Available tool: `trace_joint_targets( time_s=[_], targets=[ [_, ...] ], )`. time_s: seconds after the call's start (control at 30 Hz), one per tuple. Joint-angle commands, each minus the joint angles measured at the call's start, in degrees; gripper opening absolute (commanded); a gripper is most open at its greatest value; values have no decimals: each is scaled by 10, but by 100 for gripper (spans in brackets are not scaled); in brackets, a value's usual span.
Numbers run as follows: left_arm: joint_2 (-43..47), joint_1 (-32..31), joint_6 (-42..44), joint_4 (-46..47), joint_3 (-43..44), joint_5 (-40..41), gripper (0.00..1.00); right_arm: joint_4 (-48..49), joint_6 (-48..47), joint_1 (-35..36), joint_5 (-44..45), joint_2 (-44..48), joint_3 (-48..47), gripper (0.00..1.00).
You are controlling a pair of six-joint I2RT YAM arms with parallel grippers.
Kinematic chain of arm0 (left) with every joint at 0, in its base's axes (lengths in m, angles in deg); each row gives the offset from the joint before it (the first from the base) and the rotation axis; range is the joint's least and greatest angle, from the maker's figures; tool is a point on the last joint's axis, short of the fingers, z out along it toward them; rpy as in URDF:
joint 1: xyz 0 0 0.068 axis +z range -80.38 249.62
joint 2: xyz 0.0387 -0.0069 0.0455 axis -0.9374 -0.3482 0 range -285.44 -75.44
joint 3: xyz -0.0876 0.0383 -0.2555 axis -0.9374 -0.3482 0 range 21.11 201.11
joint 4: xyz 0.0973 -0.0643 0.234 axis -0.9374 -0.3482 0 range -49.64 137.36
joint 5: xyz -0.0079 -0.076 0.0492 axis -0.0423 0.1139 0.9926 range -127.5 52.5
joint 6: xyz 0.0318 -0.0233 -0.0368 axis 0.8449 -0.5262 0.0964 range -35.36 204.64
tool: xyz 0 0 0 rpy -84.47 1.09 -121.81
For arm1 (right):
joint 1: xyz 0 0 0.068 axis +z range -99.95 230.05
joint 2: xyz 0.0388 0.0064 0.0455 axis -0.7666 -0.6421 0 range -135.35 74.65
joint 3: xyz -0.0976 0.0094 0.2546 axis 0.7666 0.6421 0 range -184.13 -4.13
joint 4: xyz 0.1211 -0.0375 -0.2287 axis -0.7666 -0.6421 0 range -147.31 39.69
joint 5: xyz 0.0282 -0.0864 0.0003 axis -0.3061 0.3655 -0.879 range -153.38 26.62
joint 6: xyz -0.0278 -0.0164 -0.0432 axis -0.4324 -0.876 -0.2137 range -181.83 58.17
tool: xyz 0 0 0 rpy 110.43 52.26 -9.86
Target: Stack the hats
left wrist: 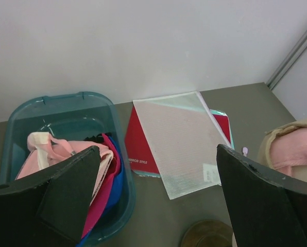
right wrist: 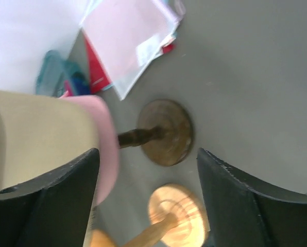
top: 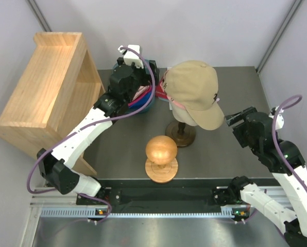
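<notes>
A tan hat (top: 194,90) sits on top of a light pink hat (top: 177,104) on a dark wooden stand (top: 180,135) at the table's middle back. In the right wrist view the tan hat (right wrist: 35,134) and the pink brim (right wrist: 106,146) lie just left of my right gripper (right wrist: 148,200), which is open and holds nothing. From above, the right gripper (top: 229,119) is beside the tan brim's tip. More hats lie bunched in a teal bin (left wrist: 19,116): pink (left wrist: 50,149), magenta (left wrist: 104,190) and blue (left wrist: 117,180). My left gripper (left wrist: 158,206) hangs open over the bin's right side.
A round wooden ball on a light stand (top: 161,149) is in front of the hat stand. A wooden shelf unit (top: 45,87) lies at the left. Papers and a red booklet (left wrist: 179,139) lie just right of the bin. Grey walls close in the back.
</notes>
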Motion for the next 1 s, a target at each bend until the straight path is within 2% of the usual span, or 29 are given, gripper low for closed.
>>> trace_joint_targets(
  time_s=[0.0,0.23,0.47,0.6,0.63,0.73,0.97],
  targets=[
    [2,10,19,2,38,19,99,-65,-29,-1,69,6,-31,77],
    [-47,39,27,-35,94,32,98,-37,-52,-2,176,12,-79,79],
    [-124,102,-14,-91,155,-11,99,68,-129,-7,187,-35,-98,79],
    [-210,113,-11,-127,208,-12,99,129,-158,-49,113,-62,-68,79],
    [-226,121,-26,-135,224,-13,99,144,-159,-67,55,-72,-60,79],
    [-281,138,-57,-154,245,-2,99,196,-158,-136,-41,-79,-26,78],
    [-400,159,-92,-150,294,6,98,225,-189,-215,-110,-104,-34,78]
  ],
)
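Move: The pink hat next in line lies in the teal bin, about 9 cm ahead of the left hand, some 8 cm to its left and 32 cm below it. On the table the clear folder lies about 15 cm ahead and 15 cm right, 39 cm down. The tan cap on the head form is about 12 cm back, 14 cm right and 4 cm lower. From the right hand the pink hat lies about 29 cm ahead, 37 cm left, 20 cm down. The open left hand heads for the pink hat in the bin: a small rise to the left, then a swoop forward and down, ending about 16 cm farther out and 18 cm lower, still clear above the hat, its fingers tipping down some 25 degrees and turning counter-clockwise. The right hand, already open, backs off rightwards from the tan cap's brim, rises about 6 cm, then goes forward and sinks. ##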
